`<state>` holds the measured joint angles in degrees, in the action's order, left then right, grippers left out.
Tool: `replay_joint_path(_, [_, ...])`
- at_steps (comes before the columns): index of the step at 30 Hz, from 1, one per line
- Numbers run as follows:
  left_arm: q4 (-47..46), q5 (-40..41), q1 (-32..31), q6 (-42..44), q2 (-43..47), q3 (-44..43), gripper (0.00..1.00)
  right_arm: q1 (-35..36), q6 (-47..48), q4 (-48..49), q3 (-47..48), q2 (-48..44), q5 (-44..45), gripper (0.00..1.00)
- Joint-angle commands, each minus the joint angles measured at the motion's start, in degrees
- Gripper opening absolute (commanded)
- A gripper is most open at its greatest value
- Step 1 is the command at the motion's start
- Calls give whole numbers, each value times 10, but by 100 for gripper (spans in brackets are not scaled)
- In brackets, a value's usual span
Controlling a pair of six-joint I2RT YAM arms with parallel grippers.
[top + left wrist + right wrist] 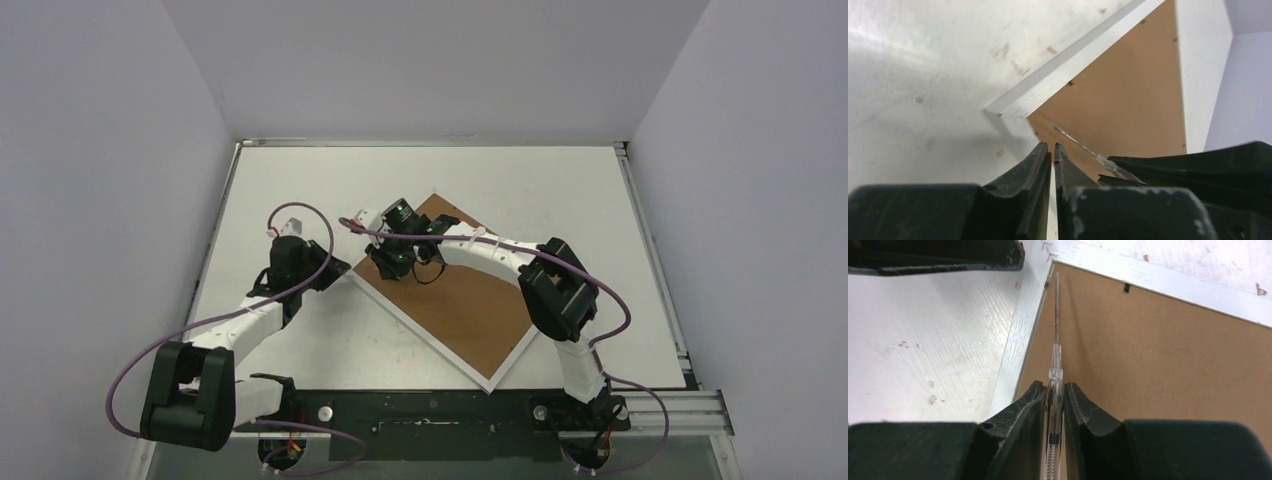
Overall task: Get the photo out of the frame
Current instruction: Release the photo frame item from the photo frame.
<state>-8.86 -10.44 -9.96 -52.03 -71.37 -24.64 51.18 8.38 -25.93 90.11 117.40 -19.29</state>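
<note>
The frame (425,328) lies face down on the table, its brown back panel (470,300) up inside the white border (1068,65). The photo is hidden under that panel. My right gripper (1053,385) is shut on a clear-handled tool with a thin metal blade (1056,335). The blade lies low over the brown panel (1158,360) and points into the frame's corner beside the white border (1020,340). My left gripper (1051,146) is shut and empty. It hovers just off that same corner, next to the tool (1083,146) and the right gripper's fingers (1198,165).
Small black retaining tabs (1126,288) sit along the inner edge of the border, one also in the left wrist view (1070,82). The white table (300,180) is scuffed around the frame. Grey walls close in on three sides.
</note>
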Motion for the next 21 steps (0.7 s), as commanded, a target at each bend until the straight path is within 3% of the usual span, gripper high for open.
replay_joint_path(1, [45,31,5,73,51,-59,10,-34,-82,58,-16,-65,-82,5])
replay_joint_path(8, [14,44,5,131,64,-77,20,-130,-226,103,-106,-103,-186,5])
replay_joint_path(13, [-39,38,2,187,42,-85,40,-192,-351,191,-202,-131,-298,5])
replay_joint_path(21, [-48,19,-1,285,-17,-86,42,-198,-488,310,-255,-111,-335,5])
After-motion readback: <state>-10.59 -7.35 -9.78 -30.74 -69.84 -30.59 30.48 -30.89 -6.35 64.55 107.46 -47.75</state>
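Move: The frame's left corner lies about 3 cm ahead and 1 cm left of the empty left hand, some 5 cm below. From the right hand, which holds the thin pick just inside that corner, the middle of the brown backing board is roughly 15 cm to the right, level fore and aft, 6 cm down. From the right hand too, the corner is 4 cm ahead and 7 cm left, and the nearest metal tab 8 cm ahead and 3 cm left. The right hand, still gripping the pick, first lifts about 3 cm and eases forward, then sweeps some 10 cm right over the backing board, away from the left corner, sinking a little and turning its wrist by roughly 50 degrees, partly clockwise. The left hand rises and goes forward above the corner, opening its shut fingers nearly halfway as its fingertips tilt up. ##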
